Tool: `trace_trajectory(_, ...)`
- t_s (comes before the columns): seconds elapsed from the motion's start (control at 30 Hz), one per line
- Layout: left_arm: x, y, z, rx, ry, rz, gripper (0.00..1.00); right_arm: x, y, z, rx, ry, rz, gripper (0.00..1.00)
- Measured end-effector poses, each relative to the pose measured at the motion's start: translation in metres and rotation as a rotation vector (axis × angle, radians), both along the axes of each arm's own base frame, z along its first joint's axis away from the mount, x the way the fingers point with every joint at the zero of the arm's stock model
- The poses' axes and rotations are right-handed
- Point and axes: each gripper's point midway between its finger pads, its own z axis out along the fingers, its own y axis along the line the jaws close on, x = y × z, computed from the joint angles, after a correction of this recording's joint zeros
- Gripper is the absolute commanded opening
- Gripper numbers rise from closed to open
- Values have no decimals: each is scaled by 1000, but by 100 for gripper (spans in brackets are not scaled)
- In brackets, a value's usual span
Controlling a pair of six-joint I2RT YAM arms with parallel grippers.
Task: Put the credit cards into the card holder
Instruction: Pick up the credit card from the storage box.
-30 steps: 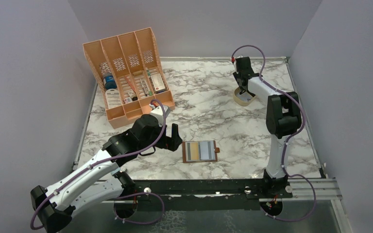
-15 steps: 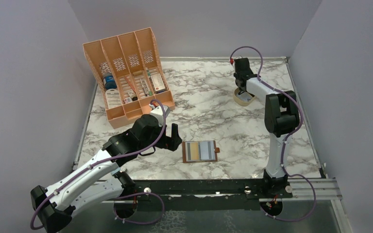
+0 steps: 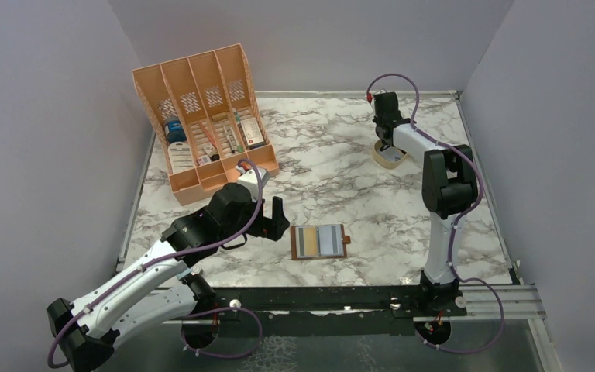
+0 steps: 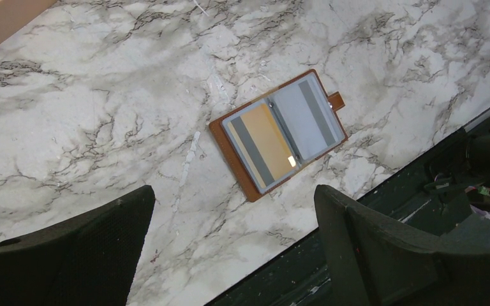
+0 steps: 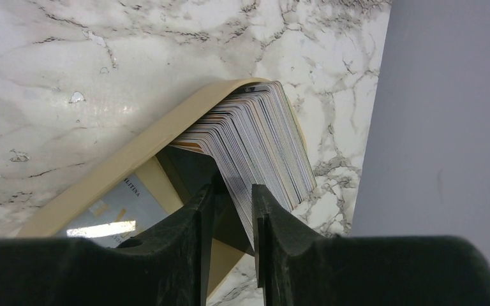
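Note:
The card holder [image 3: 319, 242] lies open and flat near the table's front edge, brown with clear sleeves. In the left wrist view the card holder [image 4: 277, 134] shows a tan card on one page and a grey one on the other. My left gripper [image 3: 267, 229] hovers just left of it, open and empty [image 4: 233, 194]. At the far right, the credit cards [image 5: 261, 140] stand fanned in a tan stand [image 5: 153, 137]. My right gripper [image 5: 233, 188] straddles the frontmost few cards, jaws narrow with a dark gap still showing beside the left finger.
A big orange slotted organiser [image 3: 201, 124] with small boxes and bottles stands at the back left. The tan stand [image 3: 390, 155] sits close to the right wall. The black frame rail [image 3: 341, 298] runs along the table's near edge, just below the card holder.
My right gripper has moved slightly to the left over the stand and its jaws have narrowed around the front cards. The left arm and the card holder have stayed put.

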Motion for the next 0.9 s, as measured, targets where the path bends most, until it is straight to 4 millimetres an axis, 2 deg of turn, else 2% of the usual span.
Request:
trace_trajectory(0.6,0,1,0,1,-2,3,99,1,0,1,-8,0,8,11)
trace_trajectory(0.9,2,2,0,2,-2,13,99,0,2,3,9,1,8,1)
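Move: Standing between the right hand's half-open fingertips is the front dark card of the storage box, its middle some 2 cm below the hand. The card stack fills the box about 2 cm farther out and 3 cm to the right of this hand, and a pale card lies flat about 4 cm back, 2 cm left and 4 cm below it. From the left hand, the dark card is some 32 cm ahead, 35 cm to the right and 13 cm lower. Staying in place inside the box with its wrist unturned, the right hand steadily draws its fingers from about a third open to nearly shut, pinching the edge of the front dark card, with one finger on the flat-card side and the other on the stack side. Only at the very end does it begin to ease off, by less than half a centimetre. ##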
